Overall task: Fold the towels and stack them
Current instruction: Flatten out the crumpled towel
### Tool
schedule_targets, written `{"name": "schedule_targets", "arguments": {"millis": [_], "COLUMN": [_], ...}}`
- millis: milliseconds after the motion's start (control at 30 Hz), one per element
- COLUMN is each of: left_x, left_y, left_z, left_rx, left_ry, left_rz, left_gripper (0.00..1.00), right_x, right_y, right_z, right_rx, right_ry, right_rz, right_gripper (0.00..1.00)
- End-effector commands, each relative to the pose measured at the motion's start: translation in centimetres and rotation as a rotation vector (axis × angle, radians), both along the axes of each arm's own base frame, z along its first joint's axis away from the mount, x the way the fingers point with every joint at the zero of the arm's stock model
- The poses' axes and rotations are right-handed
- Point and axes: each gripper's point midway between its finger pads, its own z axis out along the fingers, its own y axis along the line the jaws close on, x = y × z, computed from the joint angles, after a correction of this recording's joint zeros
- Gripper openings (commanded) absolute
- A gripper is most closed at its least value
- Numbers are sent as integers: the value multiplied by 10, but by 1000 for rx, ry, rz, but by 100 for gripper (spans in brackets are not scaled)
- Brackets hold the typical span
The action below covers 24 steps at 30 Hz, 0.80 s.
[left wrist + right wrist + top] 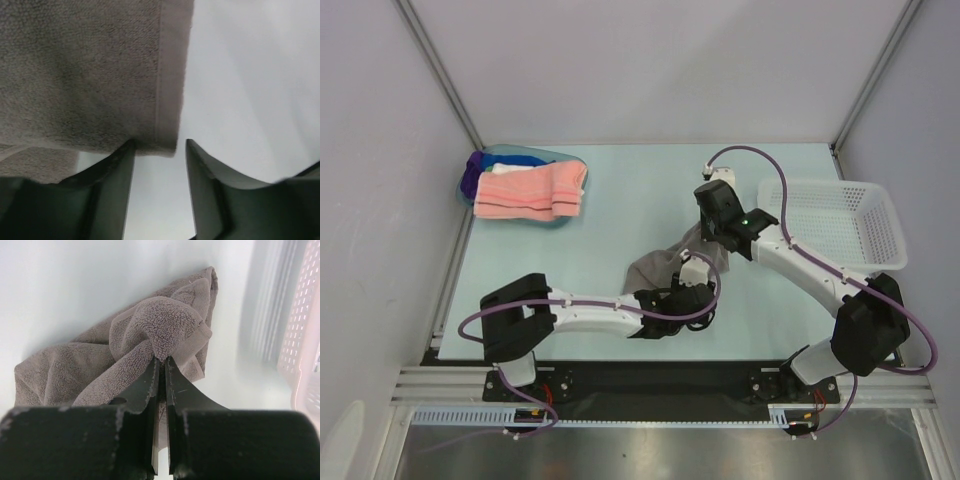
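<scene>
A crumpled grey towel [650,270] lies mid-table, one fold pulled up. My right gripper [708,240] is shut on that raised fold [165,335]; the jaws [161,361] pinch the terry cloth at their tips. My left gripper [692,265] is close beside it, open [160,143]. The towel's hemmed corner [167,135] hangs just at the left gripper's fingertips, touching the left finger [120,165], and nothing is clamped. Folded salmon pink towels [530,192] lie stacked at the far left, with purple and blue cloth [473,177] behind them.
The folded towels sit in a translucent blue tub [510,152] at the table's far left. A white mesh basket [840,195] stands at the right edge, also seen as the basket [300,315] in the right wrist view. Frame posts rise at both back corners.
</scene>
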Motion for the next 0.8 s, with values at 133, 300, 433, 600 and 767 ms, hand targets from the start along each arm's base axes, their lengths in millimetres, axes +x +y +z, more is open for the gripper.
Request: {"name": "schedule_targets", "arguments": {"millis": [133, 300, 433, 600, 767], "left_x": [8, 15, 32, 62, 69], "left_y": [10, 27, 60, 123, 157], "left_z": [3, 9, 38, 117, 167], "left_rx": [29, 61, 80, 19, 8], "left_ry": [-25, -51, -102, -196, -245], "left_rz": [90, 127, 200, 273, 244], "left_gripper": [28, 8, 0, 0, 0], "right_x": [11, 10, 4, -11, -44], "right_y": [-1, -2, -4, 0, 13], "right_z": [26, 32, 40, 50, 37], "right_rx": [29, 40, 59, 129, 189], "right_ry": [-66, -74, -80, -80, -54], "right_rz": [-8, -5, 1, 24, 59], "right_gripper": [2, 2, 2, 2, 2]}}
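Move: A free corner of the towel's hem lies almost between the left hand's half-open fingers, about 1 cm ahead, 1 cm to its left and 2 cm below. The towel's left end lies on the table some 9 cm left and 2 cm ahead of that hand, 4 cm below; its right-hand folds are 6 cm right and 7 cm ahead, 3 cm below. The right hand already grips the towel; from it that corner is some 14 cm back, 1 cm left and 10 cm down. The left fingers shut on the hem corner and pinch it while the hand eases a couple of centimetres left and slightly down. Then, gathering speed, the hand carries the corner up about 15 cm and off to the left, away from the right hand, also reaching forward and turning counter-clockwise. The right hand keeps its grip nearly still, then late on rises about 4 cm and draws back slightly. ##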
